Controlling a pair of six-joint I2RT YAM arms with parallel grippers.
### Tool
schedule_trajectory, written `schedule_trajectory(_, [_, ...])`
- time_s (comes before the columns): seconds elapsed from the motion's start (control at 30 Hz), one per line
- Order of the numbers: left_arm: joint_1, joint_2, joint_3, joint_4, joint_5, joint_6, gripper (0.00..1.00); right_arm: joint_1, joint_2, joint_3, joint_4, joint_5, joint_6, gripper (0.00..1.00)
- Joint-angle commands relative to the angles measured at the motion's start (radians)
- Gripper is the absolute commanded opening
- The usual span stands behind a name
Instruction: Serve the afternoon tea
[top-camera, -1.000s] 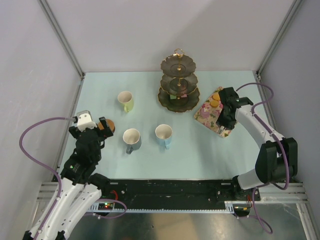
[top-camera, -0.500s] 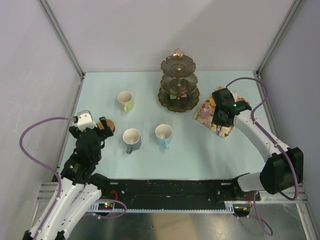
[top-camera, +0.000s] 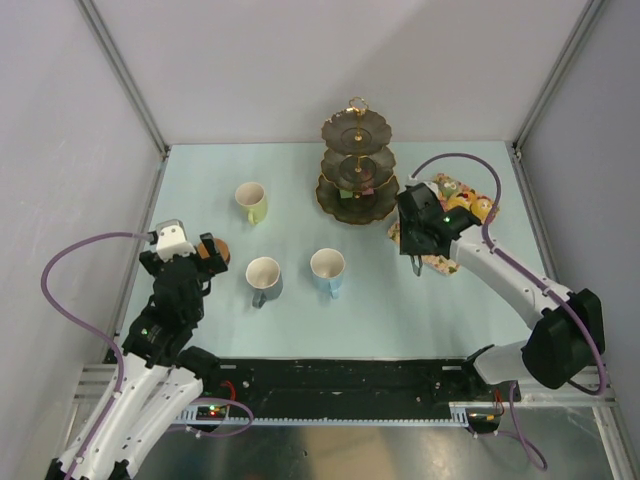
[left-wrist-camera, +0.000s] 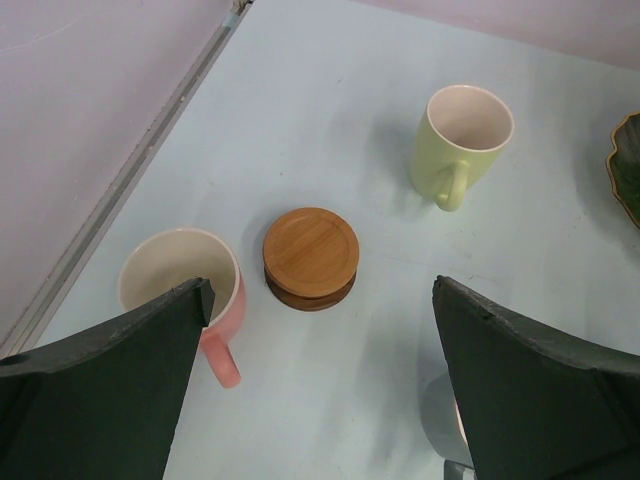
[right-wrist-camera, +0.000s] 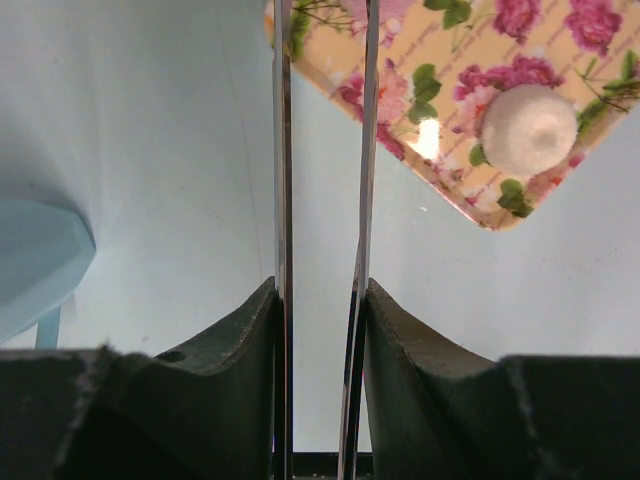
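Note:
The dark gold-rimmed stand (top-camera: 357, 170) rises at the back centre. Small colourful cakes (top-camera: 465, 200) lie on the floral tray (top-camera: 440, 262), among them a white one (right-wrist-camera: 528, 130). My right gripper (top-camera: 418, 245) (right-wrist-camera: 320, 285) is shut on metal tongs (right-wrist-camera: 283, 150), whose blades reach down past the tray's near corner. Their tips are out of view. My left gripper (top-camera: 195, 255) (left-wrist-camera: 322, 290) hangs open above the pink mug (left-wrist-camera: 185, 290) and a stack of brown coasters (left-wrist-camera: 311, 256). The yellow-green mug (top-camera: 251, 202), grey mug (top-camera: 264, 278) and blue mug (top-camera: 328, 270) stand on the table.
Grey walls and metal rails close in the table on three sides. The tray (right-wrist-camera: 440, 60) lies at an angle at the right, close to the stand's bottom tier. A purple cable (top-camera: 455, 160) loops over the right arm.
My right arm has swung left off the tray toward its near-left corner, uncovering the cakes at the tray's far end. The left arm has not moved.

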Motion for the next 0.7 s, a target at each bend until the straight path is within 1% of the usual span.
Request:
schedule_trajectory(0.0, [-0.007,-0.002,-0.008,0.027,-0.030,0.020,1.00,0.027,0.008,0.047,0.053,-0.014,-0.027,0.28])
schedule_trajectory(0.33, [-0.007,-0.011,-0.007,0.028,-0.023,0.019,1.00,0.089,0.036,0.046,0.130,-0.090,-0.083,0.29])
schedule_trajectory(0.67, [-0.007,-0.020,-0.008,0.028,-0.016,0.019,1.00,0.095,0.116,0.105,0.184,-0.112,-0.139,0.29])
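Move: The tiered stand, where the tongs in the right hand are being taken, has its middle roughly 12 cm left and 18 cm ahead of that hand, some 5 cm higher. The cake tray lies about 14 cm ahead and 11 cm right of the hand, 10 cm below. The blue mug is around 18 cm left, 2 cm back and 6 cm lower. From the left hand, the stand is roughly 24 cm ahead and 34 cm right, about 2 cm lower. The tongs, still pinched between the right fingers with their tips reaching forward, are carried level leftwards by about 6 cm, off from the cake tray towards the near right side of the tiered stand. The right hand sinks barely 1 cm while turning some 13 degrees counter-clockwise, so the tips swing to the left; the grip stays as it was. ##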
